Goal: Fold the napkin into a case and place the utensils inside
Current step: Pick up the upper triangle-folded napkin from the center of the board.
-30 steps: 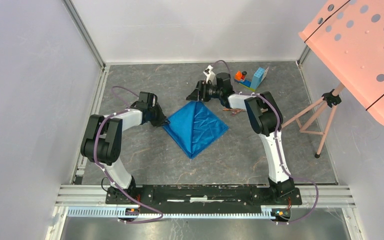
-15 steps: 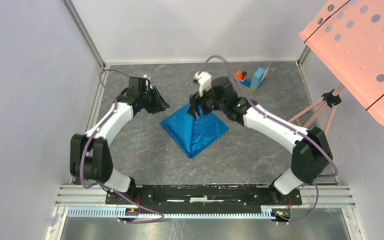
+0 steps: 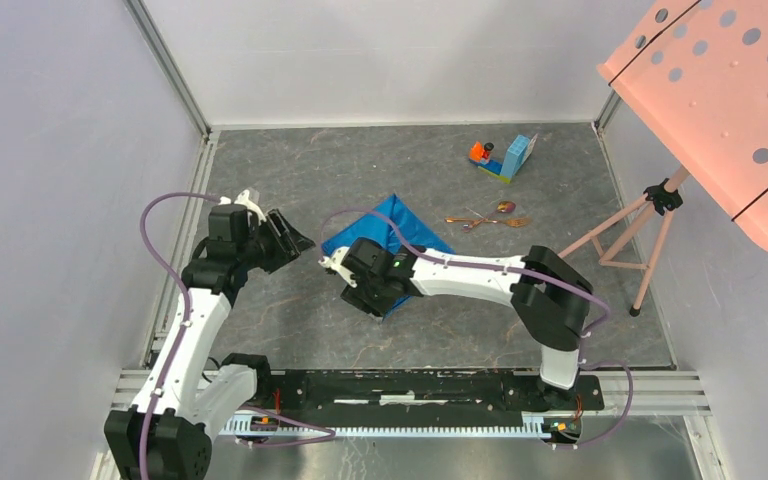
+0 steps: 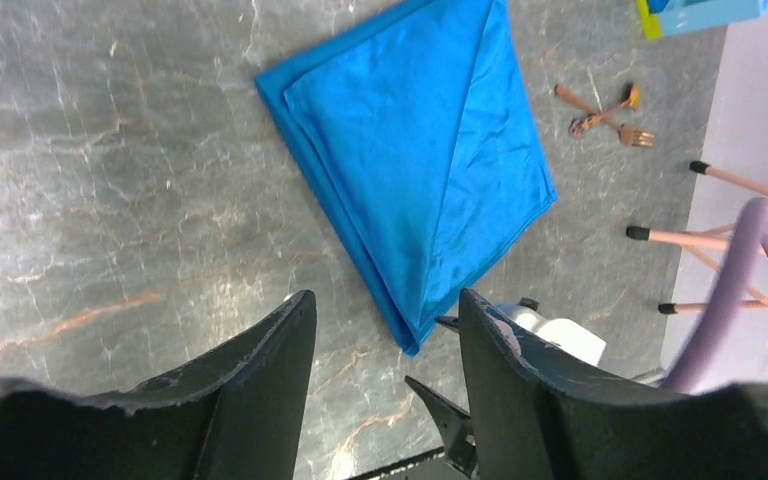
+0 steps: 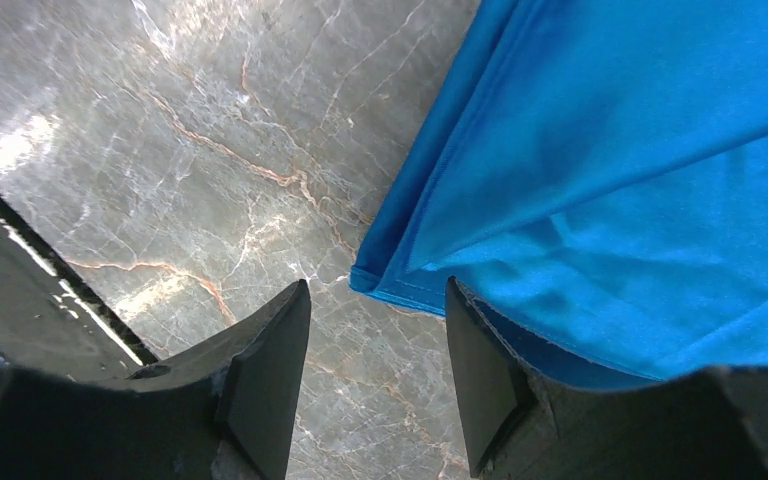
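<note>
The bright blue napkin (image 3: 410, 232) lies folded into a diamond on the grey floor, seen almost whole in the left wrist view (image 4: 430, 150). My right gripper (image 3: 372, 300) hovers open at its near corner, and the arm covers part of the cloth. In the right wrist view that corner sits just ahead of the gripper (image 5: 375, 290), with the napkin (image 5: 610, 150) running off to the right. My left gripper (image 3: 298, 238) is open and empty, left of the napkin and raised (image 4: 385, 300). The copper utensils (image 3: 487, 217) lie crossed to the right of the napkin (image 4: 605, 110).
Toy blocks (image 3: 505, 158) stand at the back right. A pink tripod stand (image 3: 640, 230) rises at the right edge, carrying a perforated pink board (image 3: 730, 90). Walls close in the left, back and right sides.
The left gripper let go at the napkin's left corner, opened and drew back to the left. The right arm swung from the far end to the napkin's near corner, its jaws narrowing slightly.
</note>
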### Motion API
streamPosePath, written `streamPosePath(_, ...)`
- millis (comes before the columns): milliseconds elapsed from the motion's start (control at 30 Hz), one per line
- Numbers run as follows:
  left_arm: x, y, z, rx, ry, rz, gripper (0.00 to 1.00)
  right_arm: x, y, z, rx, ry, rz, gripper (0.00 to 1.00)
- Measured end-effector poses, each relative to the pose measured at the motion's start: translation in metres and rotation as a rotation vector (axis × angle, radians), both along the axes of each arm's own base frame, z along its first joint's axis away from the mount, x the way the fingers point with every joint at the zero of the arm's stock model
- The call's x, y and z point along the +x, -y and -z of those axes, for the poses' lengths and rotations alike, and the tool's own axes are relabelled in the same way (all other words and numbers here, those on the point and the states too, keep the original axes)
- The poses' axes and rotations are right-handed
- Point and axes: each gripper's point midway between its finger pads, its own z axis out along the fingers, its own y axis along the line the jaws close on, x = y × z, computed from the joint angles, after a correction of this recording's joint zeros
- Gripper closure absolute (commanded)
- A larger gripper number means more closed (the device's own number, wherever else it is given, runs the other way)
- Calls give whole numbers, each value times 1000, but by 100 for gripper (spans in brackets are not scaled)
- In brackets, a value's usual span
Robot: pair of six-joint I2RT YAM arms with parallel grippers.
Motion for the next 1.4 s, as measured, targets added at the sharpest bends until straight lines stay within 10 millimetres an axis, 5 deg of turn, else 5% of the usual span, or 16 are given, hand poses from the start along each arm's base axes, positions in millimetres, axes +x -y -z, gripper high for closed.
streamPosePath(200,-15,2,15,-11,-38,16,38,-9,-4,11,-74,11,-22,45)
streamPosePath(467,-25,4,34,-20,-87,30,38,-3,-6,9,-77,29,-8,63)
streamPosePath(800,-25,4,39,-19,-99,27,38,2,-13,18,-91,27,-4,57)
streamPosePath(1100,-25,3,41,-18,-106,26,38,9,-7,23,-124,55,7,76)
streamPosePath(1400,-25,3,42,-19,-109,24,38,15,2,26,-174,93,10,73)
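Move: The near corner of the upper triangle-folded napkin lies almost under the right hand, about 1 cm ahead and 3 cm below. From that same hand, the napkin's middle is about 16 cm ahead, its left corner about 18 cm ahead and 13 cm left, the crossed utensils roughly 24 cm ahead and 22 cm right. For the left hand, the near corner is about 6 cm back, 17 cm right and 16 cm down. Onto the upper layer's near corner the right hand sinks about 2.5 cm and eases 1.5 cm forward, its wrist rolling some 10 degrees so the fingers point more steeply down. They close in stages, with a brief slight reopening, to a narrow gap around the upper layer's edge. The left hand, still open and empty, drops 4 cm and draws back 2.5, then stays. ##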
